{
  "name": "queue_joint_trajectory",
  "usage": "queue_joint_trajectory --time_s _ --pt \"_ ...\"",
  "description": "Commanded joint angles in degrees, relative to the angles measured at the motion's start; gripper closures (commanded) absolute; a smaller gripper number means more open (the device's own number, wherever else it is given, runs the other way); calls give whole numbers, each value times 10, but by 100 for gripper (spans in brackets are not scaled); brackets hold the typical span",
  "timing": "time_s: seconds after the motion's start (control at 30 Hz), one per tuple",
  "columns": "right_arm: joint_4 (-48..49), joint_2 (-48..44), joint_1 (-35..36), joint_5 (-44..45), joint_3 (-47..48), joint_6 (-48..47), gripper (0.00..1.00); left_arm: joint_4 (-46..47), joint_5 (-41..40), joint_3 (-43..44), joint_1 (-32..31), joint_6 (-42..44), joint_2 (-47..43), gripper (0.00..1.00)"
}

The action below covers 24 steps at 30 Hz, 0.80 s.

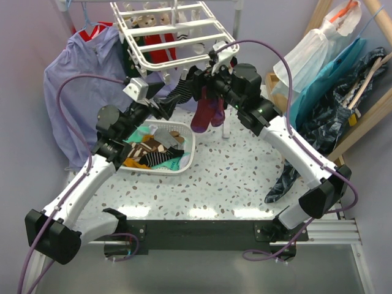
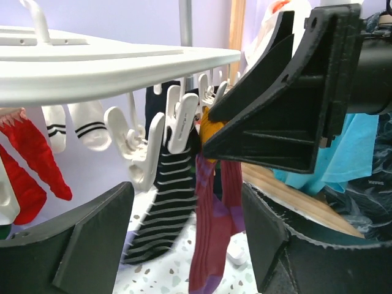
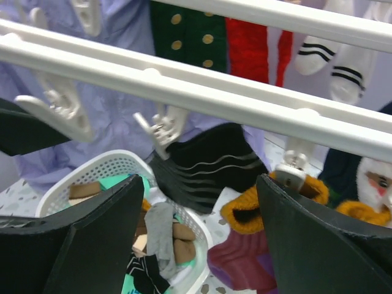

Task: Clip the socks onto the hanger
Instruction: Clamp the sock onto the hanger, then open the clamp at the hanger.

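Note:
The white hanger [image 1: 173,29] hangs at the back, its clips holding several socks. A maroon-and-purple sock pair [image 1: 206,114] with an orange cuff dangles from a clip [image 3: 291,173] at its near edge. A black-white striped sock [image 2: 160,208] hangs beside it. My left gripper [image 2: 187,208] is open, its jaws standing wide on either side of these socks without touching them. My right gripper [image 3: 201,190] is open and empty just under the hanger's bar [image 3: 214,98], above the orange cuff [image 3: 246,211]. More socks lie in the basket [image 1: 186,160].
A lavender shirt [image 1: 79,92] hangs at the back left behind the white slotted basket. Red socks [image 2: 27,162] and white socks [image 2: 86,125] hang from farther clips. Plastic bags [image 1: 331,92] and a wooden frame [image 1: 367,116] crowd the right side. A dark cloth [image 1: 282,180] lies on the table.

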Motion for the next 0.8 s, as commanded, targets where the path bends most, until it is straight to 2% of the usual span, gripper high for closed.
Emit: queue_joint_trajectory --time_s 0.0,0.23,0.47,0.77 --pt "2 -14 -16 64 5 38 22 17 -15 -5 4 26 -8 23" --pt "-2 -18 -46 91 -5 76 22 36 -6 4 11 43 5 24" --pt "2 -25 -57 80 -14 74 22 58 7 3 10 76 15 24" --pt "6 -56 -58 46 -37 48 22 124 28 23 10 64 63 32"
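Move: The striped sock already hangs in its clip, its middle about 5 cm ahead of the left hand, 4 cm to its right and 3 cm lower. From the right hand, the purple sock's orange cuffs lie about 3 cm ahead, 1 cm to the right and 2 cm down, with the striped sock some 5 cm to the left, 2 cm ahead and 4 cm below. The Santa sock hangs about 9 cm ahead of that hand, 7 cm right and 5 cm lower. Spread fingers close about the orange cuffs and seeming to brush them, the right hand sweeps about 5.5 cm right and 4 cm forward, away from the striped sock, turning clockwise some 12 degrees, then sinks 2 cm. The left hand, open and touching nothing, creeps about 2.5 cm forward and dips slightly near the end, its fingers tipping up a little. ##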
